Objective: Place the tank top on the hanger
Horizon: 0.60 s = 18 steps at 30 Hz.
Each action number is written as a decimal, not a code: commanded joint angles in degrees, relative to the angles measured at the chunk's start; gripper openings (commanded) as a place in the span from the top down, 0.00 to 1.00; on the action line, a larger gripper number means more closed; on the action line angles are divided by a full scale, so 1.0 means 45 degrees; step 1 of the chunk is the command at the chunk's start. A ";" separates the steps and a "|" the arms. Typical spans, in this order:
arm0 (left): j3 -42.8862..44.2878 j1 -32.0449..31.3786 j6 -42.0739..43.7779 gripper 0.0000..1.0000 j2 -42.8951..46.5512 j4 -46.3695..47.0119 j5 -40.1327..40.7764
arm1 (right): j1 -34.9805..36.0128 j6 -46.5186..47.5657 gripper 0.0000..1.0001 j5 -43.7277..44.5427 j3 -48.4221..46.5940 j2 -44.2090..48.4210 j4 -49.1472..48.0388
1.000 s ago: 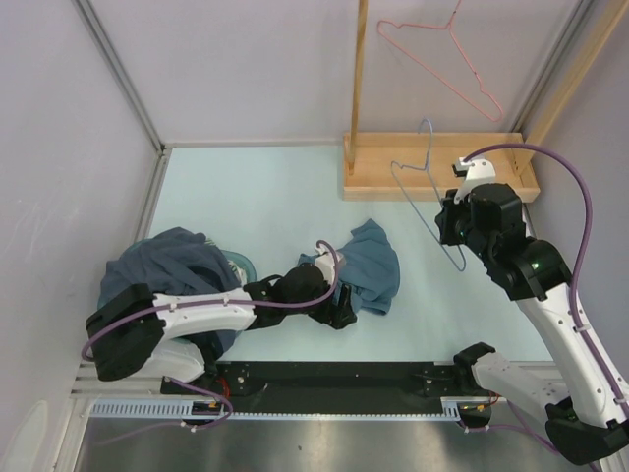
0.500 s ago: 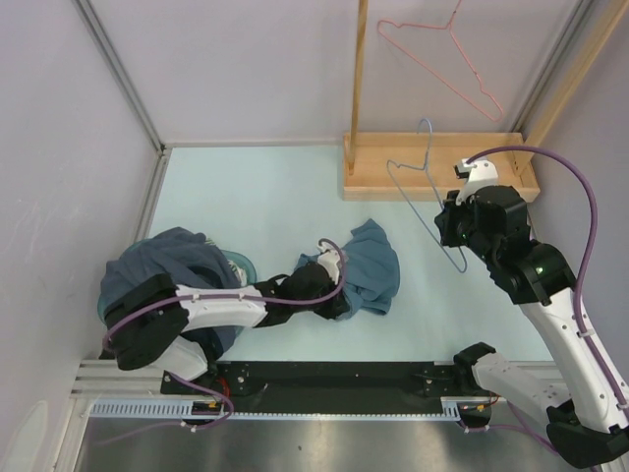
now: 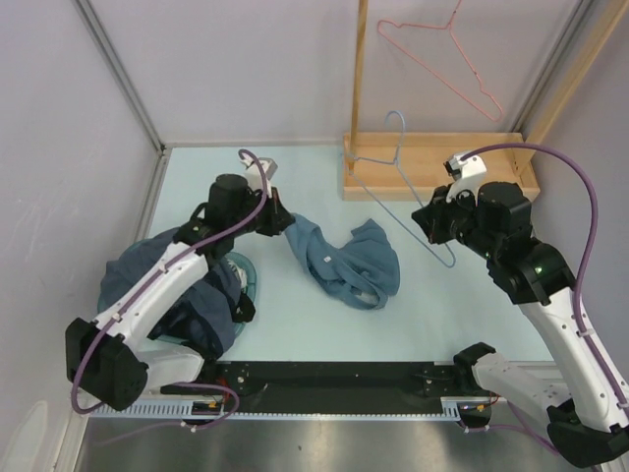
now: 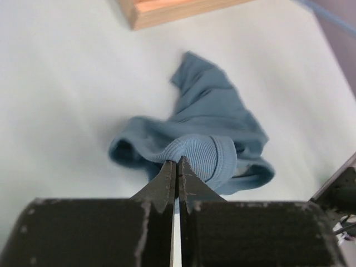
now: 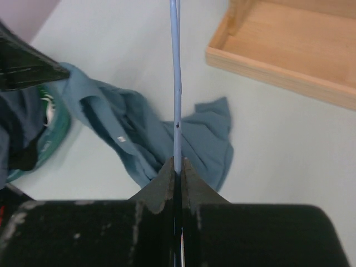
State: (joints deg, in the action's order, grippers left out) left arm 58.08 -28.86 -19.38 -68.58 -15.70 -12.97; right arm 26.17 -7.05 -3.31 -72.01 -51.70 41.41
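Note:
The teal-blue tank top [image 3: 356, 264] lies mid-table, with one edge drawn up and to the left. My left gripper [image 3: 281, 222] is shut on that edge. In the left wrist view its jaws pinch the ribbed hem [image 4: 200, 158] and the rest of the tank top [image 4: 214, 114] hangs below. My right gripper [image 3: 430, 220] is shut on the thin light-blue wire hanger [image 3: 395, 162], held above the table to the right of the top. In the right wrist view the hanger [image 5: 176, 83] runs straight up from the closed jaws, over the tank top [image 5: 161, 139].
A wooden stand [image 3: 442, 167] with an upright pole [image 3: 359, 69] sits at the back right. A pink hanger [image 3: 442, 59] hangs high on the back wall. A navy heap of clothes [image 3: 172, 265] lies over a teal basket [image 3: 248, 275] at the left.
My left gripper shut on the tank top's hem, then swung up and back to the left, stretching the fabric out. The right gripper carried the hanger slightly left.

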 commanded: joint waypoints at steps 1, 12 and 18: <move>0.0645 0.1741 0.1648 1.00 -0.0988 -0.2173 -0.1843 | 0.0238 -0.0153 1.00 -0.1900 -0.0131 0.0005 -0.1897; 0.0199 0.3795 0.1572 1.00 -0.1147 -0.1100 -0.2429 | 0.0725 0.0395 1.00 -0.4009 0.0336 0.0590 0.0170; 0.0042 0.4421 0.1454 1.00 -0.1304 -0.1041 -0.2665 | 0.1272 0.0298 1.00 -0.4595 0.1020 0.1000 0.1013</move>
State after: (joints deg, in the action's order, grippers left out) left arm 58.54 -10.15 -13.45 -74.74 -22.85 -23.22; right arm 30.35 -5.74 -19.90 -68.73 -48.99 43.40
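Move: Some 27 cm to the left hand's right, about level in reach and 10 cm higher, is the middle of the blue hanger; the clothes basket is about 28 cm to its left and 9 cm back, some 17 cm lower. From the right hand, the tank top's middle lies roughly 21 cm left, 5 cm farther out and 27 cm below; the rack base is about 33 cm ahead, 3 cm right and 28 cm below. Swinging the hanger out over the tank top, the right hand keeps its pinch near the bar's right-hand end, first moving left and rising slightly, then drawing back and sinking, with a turn of some 20 degrees counter-clockwise. The left hand, still pinching the top's raised edge, carries it about 9 cm left, lowering it and easing it a little forward. ##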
